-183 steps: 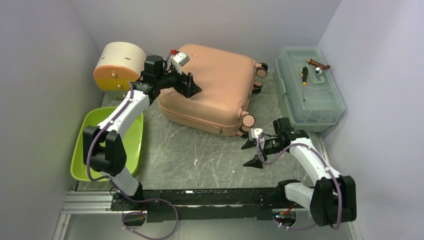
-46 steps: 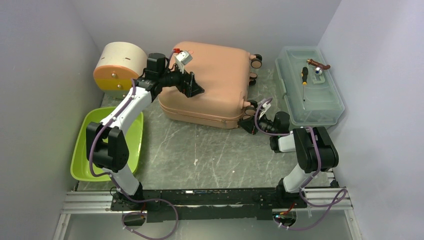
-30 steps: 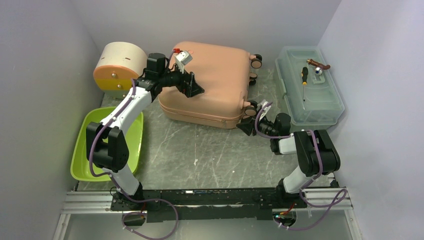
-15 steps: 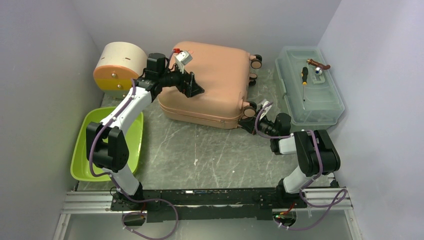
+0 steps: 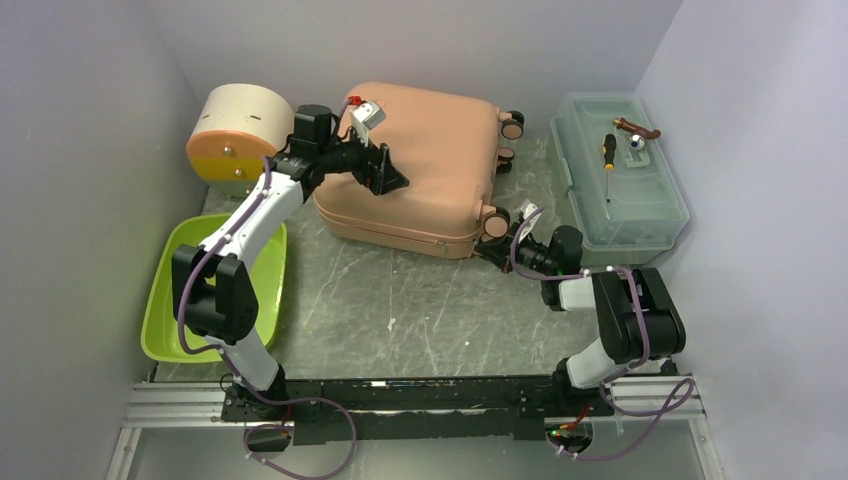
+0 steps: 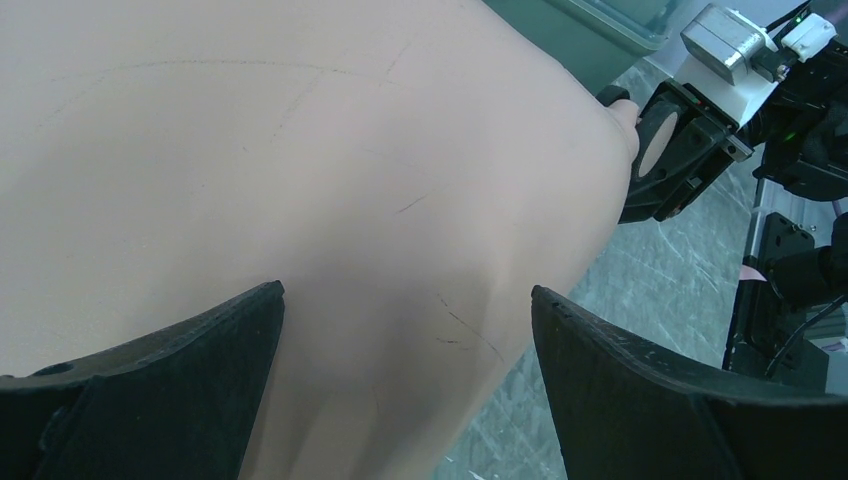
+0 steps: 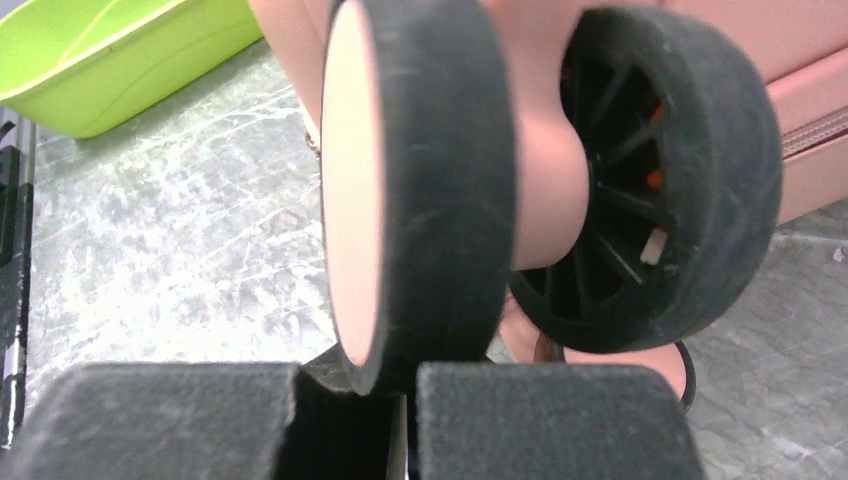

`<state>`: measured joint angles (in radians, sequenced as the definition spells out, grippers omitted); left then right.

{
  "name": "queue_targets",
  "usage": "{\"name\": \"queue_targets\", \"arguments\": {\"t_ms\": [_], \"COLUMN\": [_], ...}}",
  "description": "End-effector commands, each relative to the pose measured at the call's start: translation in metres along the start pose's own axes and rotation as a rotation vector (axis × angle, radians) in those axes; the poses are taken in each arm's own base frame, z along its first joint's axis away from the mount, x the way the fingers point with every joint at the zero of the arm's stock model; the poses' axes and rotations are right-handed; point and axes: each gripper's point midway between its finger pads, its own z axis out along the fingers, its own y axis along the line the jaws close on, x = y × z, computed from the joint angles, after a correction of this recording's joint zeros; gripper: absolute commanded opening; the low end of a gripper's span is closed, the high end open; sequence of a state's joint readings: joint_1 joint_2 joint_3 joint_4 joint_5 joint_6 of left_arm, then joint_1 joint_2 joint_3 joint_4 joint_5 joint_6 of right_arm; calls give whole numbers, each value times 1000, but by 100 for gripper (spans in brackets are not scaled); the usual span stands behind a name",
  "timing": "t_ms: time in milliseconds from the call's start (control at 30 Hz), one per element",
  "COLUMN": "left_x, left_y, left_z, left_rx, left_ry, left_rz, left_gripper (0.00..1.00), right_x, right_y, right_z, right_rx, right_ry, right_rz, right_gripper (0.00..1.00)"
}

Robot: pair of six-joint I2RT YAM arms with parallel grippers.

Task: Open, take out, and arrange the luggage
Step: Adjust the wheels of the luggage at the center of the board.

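Observation:
The salmon-pink luggage (image 5: 440,170) lies flat and closed at the back of the table, its wheels facing right. My left gripper (image 5: 385,170) hovers open over its top shell (image 6: 300,150), both fingers spread wide with nothing between them (image 6: 405,295). My right gripper (image 5: 490,250) sits low at the near right corner wheel (image 5: 493,224). In the right wrist view its pads (image 7: 550,420) stand shut (image 7: 357,385), and the dark rim of that wheel (image 7: 420,180) dips just over the tips. What lies between the pads is hidden. A second wheel (image 7: 670,190) is beside it.
A cream round box with orange drawers (image 5: 235,130) stands left of the luggage. A green tray (image 5: 200,290) lies at the near left. A translucent toolbox (image 5: 620,180) with a screwdriver (image 5: 607,160) on its lid stands at the right wall.
My right gripper has closed at the luggage's near right wheel. That corner of the luggage has shifted slightly farther back and to the left. The left arm has stayed put.

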<state>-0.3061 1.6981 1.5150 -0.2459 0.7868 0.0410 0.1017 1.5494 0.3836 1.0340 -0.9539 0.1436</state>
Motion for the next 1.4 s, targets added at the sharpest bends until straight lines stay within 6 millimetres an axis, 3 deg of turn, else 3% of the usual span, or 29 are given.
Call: {"name": "queue_targets", "arguments": {"t_ms": [0,167,433,633,800,1000,1133,1367], "left_x": [-7,-5,5,16,21,20,22,24], "left_y": [-16,-21,-60,-63,-57,-55,-54,-54], "left_z": [-7,-5,13,24,30,33,35,37], "left_rx": [30,32,150,167,154,155,160,159], "left_ry": [13,19,71,108,118,119,122,125], "left_rz": [-7,21,110,106,80,63,53,49], "left_gripper": [100,99,99,99,99,99,99,99], "right_x": [-35,-30,-31,-34,-20,-11,-15,-30], "right_y": [19,-6,-38,-18,2,8,14,19], "right_z": [1,-3,-6,-4,0,4,10,25], "right_rx": [-88,31,130,3,-99,-139,-163,-179], "right_ry": [-70,-34,-45,-52,-6,27,3,-49], "right_rz": [-219,-148,39,-57,-123,-128,-127,-115], "right_gripper": [0,0,0,1,33,44,48,47]}}
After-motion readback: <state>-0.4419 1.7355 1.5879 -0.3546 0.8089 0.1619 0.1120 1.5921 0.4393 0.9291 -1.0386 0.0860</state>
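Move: The upper near wheel of the luggage is only about 4 cm ahead of the right hand's shut fingertips, 1 cm to the right and 4 cm above; the lower near wheel sits some 3 cm ahead, 1 cm left and 6 cm down. The luggage's middle is roughly 17 cm ahead and 17 cm left, and the upper far wheel about 25 cm ahead and 4 cm right. From the left hand, the upper near wheel is some 19 cm right, 6 cm back and 10 cm lower. With shut fingers, the right hand makes a short sweep of about 3 cm forward and to the right beside the upper near wheel, then comes back and left by about as much, sinking slightly and turning some 10 degrees counter-clockwise as its fingers open about halfway, astride the wheel's tread. Meanwhile the left hand, still wide open, shifts about 5 cm right and 4 cm back over the luggage towards that wheel, turning some 10 degrees clockwise. ##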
